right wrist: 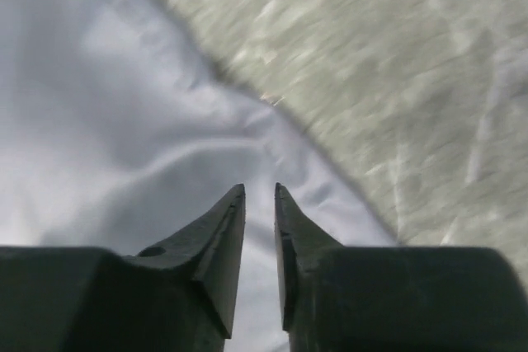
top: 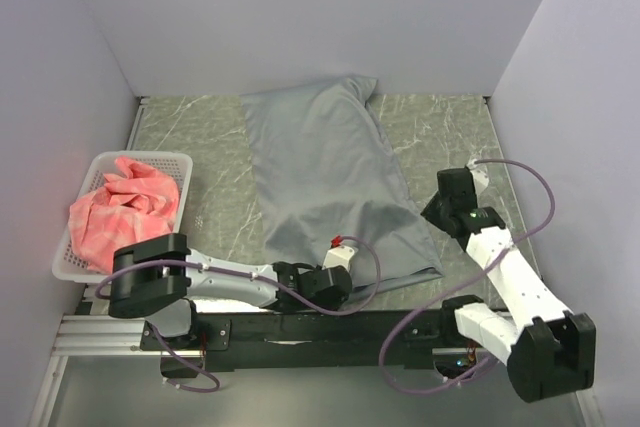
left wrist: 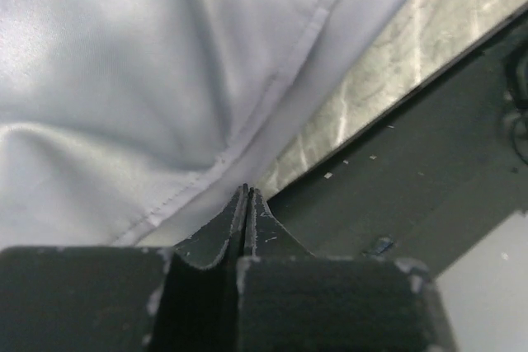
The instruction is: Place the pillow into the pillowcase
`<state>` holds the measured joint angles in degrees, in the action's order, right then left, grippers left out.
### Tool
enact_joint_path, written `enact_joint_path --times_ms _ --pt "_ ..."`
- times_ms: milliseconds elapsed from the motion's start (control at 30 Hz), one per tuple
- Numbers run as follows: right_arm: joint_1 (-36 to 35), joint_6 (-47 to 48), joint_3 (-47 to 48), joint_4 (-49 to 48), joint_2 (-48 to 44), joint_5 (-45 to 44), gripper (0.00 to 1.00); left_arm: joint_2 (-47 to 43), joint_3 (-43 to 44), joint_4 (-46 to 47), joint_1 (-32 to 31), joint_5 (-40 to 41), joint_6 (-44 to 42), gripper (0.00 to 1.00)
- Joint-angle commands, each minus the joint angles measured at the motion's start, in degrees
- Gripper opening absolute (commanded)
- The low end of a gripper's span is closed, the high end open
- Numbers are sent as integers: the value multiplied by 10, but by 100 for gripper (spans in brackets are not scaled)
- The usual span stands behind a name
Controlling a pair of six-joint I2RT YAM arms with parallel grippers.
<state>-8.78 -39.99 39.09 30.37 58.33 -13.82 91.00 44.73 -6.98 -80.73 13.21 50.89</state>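
The grey pillowcase (top: 330, 177) lies lengthwise on the marble table, mostly flat, with a few wrinkles toward its near end. The pillow is hidden in every view. My left gripper (top: 340, 259) sits at the pillowcase's near hem. In the left wrist view its jaws (left wrist: 246, 190) are pressed together, tips touching the stitched hem (left wrist: 206, 179), and no cloth shows between them. My right gripper (top: 430, 212) hovers at the case's right edge. There its fingers (right wrist: 260, 189) stand a narrow gap apart over the grey fabric (right wrist: 124, 121), holding nothing.
A white lattice basket (top: 95, 162) with a pink checked cloth (top: 125, 212) stands at the left of the table. Walls close in the back and both sides. The dark mounting rail (left wrist: 412, 204) runs along the near edge.
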Motion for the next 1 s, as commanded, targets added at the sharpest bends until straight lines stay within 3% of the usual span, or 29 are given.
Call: enact_joint_path --times_ms 0,67,100,167,267,300,367,433,600,967 --pt "-63 -18 -12 0 -56 39 36 -54 11 8 -6 9 18 9" --pt "-93 -24 -12 -10 -77 45 49 -106 11 -4 -5 29 30 22" --pt "-113 -31 -10 -14 -80 33 55 -125 10 -21 -6 42 39 39" --pt "-146 -33 -9 -22 -88 41 73 -185 12 -46 1 83 52 46" --pt "-149 -21 -20 -65 -91 105 99 -262 15 -112 24 139 84 72" --pt "-149 -12 -22 -72 -90 112 100 -280 17 -126 32 148 90 80" --pt "-149 -3 -22 -75 -92 114 100 -322 25 -177 58 167 96 85" --pt "-149 12 -18 -74 -93 118 100 -354 31 -222 76 182 105 99" --pt "-149 22 -42 -103 -116 136 100 -397 39 -285 82 248 121 99" --pt "-148 62 -34 -88 -106 93 100 -433 5 -330 86 304 195 99"
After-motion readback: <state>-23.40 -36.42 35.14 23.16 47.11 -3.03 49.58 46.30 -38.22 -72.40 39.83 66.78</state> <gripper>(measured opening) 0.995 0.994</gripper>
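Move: My left hand is down at the table with shut fingertips at the pillowcase's near hem; the pillowcase's middle lies about 31 cm ahead and 2 cm left of it. The pillowcase's near right corner is about 22 cm to that hand's right and 9 cm ahead, and the basket of pink cloth some 52 cm left and 24 cm ahead. From my right hand the pillowcase's middle is about 22 cm left, 10 cm ahead and 9 cm down. I lift my left hand straight up off the near hem, opening it wide, then carry it left and forward while still rising, ending some 17 cm higher above the near left part of the pillowcase. My right hand, opening fully, sweeps about 10 cm left above the pillowcase and rises slightly, then nearly stops. Both turn counter-clockwise, the left roughly 35 degrees. ##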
